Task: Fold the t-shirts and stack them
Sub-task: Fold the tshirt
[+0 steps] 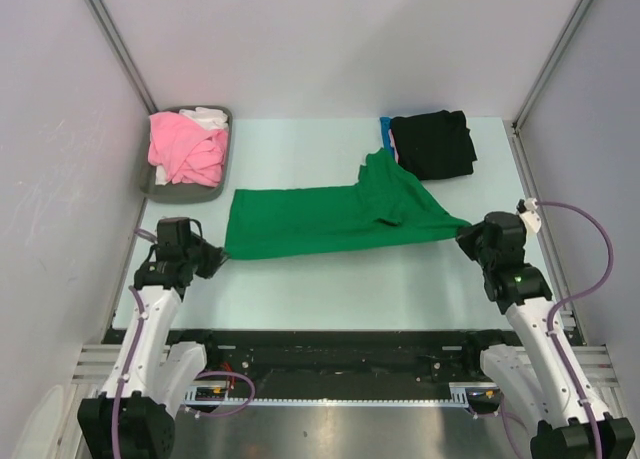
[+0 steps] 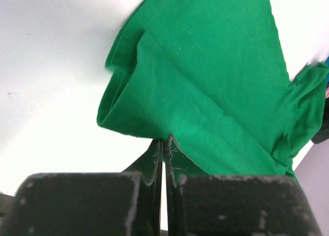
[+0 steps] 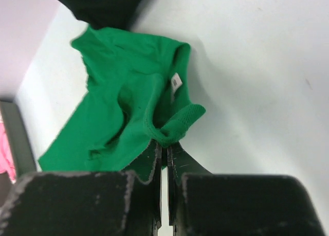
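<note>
A bright green t-shirt [image 1: 330, 217] lies stretched across the middle of the table, folded lengthwise, one sleeve pointing to the back. My left gripper [image 1: 220, 256] is shut on its left hem corner [image 2: 169, 138]. At the other end my right gripper [image 1: 462, 235] is shut on the ribbed collar [image 3: 175, 132], near the white neck label [image 3: 176, 82]. A folded black t-shirt [image 1: 433, 144] lies at the back right on top of a blue one [image 1: 385, 134]. Pink [image 1: 185, 149] and white [image 1: 208, 117] t-shirts are heaped in the tray.
The dark grey tray [image 1: 150, 179] stands at the back left by the left wall. White walls close in both sides and the back. The arms' bases and a black rail [image 1: 330, 364] run along the near edge.
</note>
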`<move>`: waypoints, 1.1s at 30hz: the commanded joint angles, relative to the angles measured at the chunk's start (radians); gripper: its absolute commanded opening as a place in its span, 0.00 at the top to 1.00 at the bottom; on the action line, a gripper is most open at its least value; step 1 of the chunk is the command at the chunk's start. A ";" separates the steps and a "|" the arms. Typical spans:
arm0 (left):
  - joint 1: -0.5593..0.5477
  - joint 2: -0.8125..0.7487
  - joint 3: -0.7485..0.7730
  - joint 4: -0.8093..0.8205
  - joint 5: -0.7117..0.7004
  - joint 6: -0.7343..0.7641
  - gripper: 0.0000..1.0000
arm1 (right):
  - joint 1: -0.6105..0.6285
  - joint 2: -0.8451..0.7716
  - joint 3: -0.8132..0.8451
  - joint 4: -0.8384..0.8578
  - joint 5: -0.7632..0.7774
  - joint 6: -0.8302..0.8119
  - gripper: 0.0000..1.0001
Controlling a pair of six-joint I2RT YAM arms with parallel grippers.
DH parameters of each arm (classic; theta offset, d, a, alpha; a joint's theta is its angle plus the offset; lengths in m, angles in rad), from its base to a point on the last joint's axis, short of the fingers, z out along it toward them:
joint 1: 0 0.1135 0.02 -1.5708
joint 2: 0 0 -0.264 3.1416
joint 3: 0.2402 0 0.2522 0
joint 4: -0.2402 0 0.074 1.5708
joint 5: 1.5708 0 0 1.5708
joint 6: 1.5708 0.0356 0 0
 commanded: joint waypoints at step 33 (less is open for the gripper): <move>0.010 -0.119 -0.067 -0.384 0.016 0.000 0.33 | 0.077 -0.084 -0.025 -0.500 0.075 0.144 0.10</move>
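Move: The shirt's held near edge is headed for the strip of table by the near edge: about 9 cm back from the left hand and 10 cm below, and about 12 cm back from the right hand and 16 cm below. The grey tray is some 31 cm ahead of the left hand and 13 cm to its left; the folded black shirt is roughly 29 cm straight ahead of the right hand. Both hands draw the green shirt's edge back and down, roughly 9 cm back, tip down 20 degrees and open. ##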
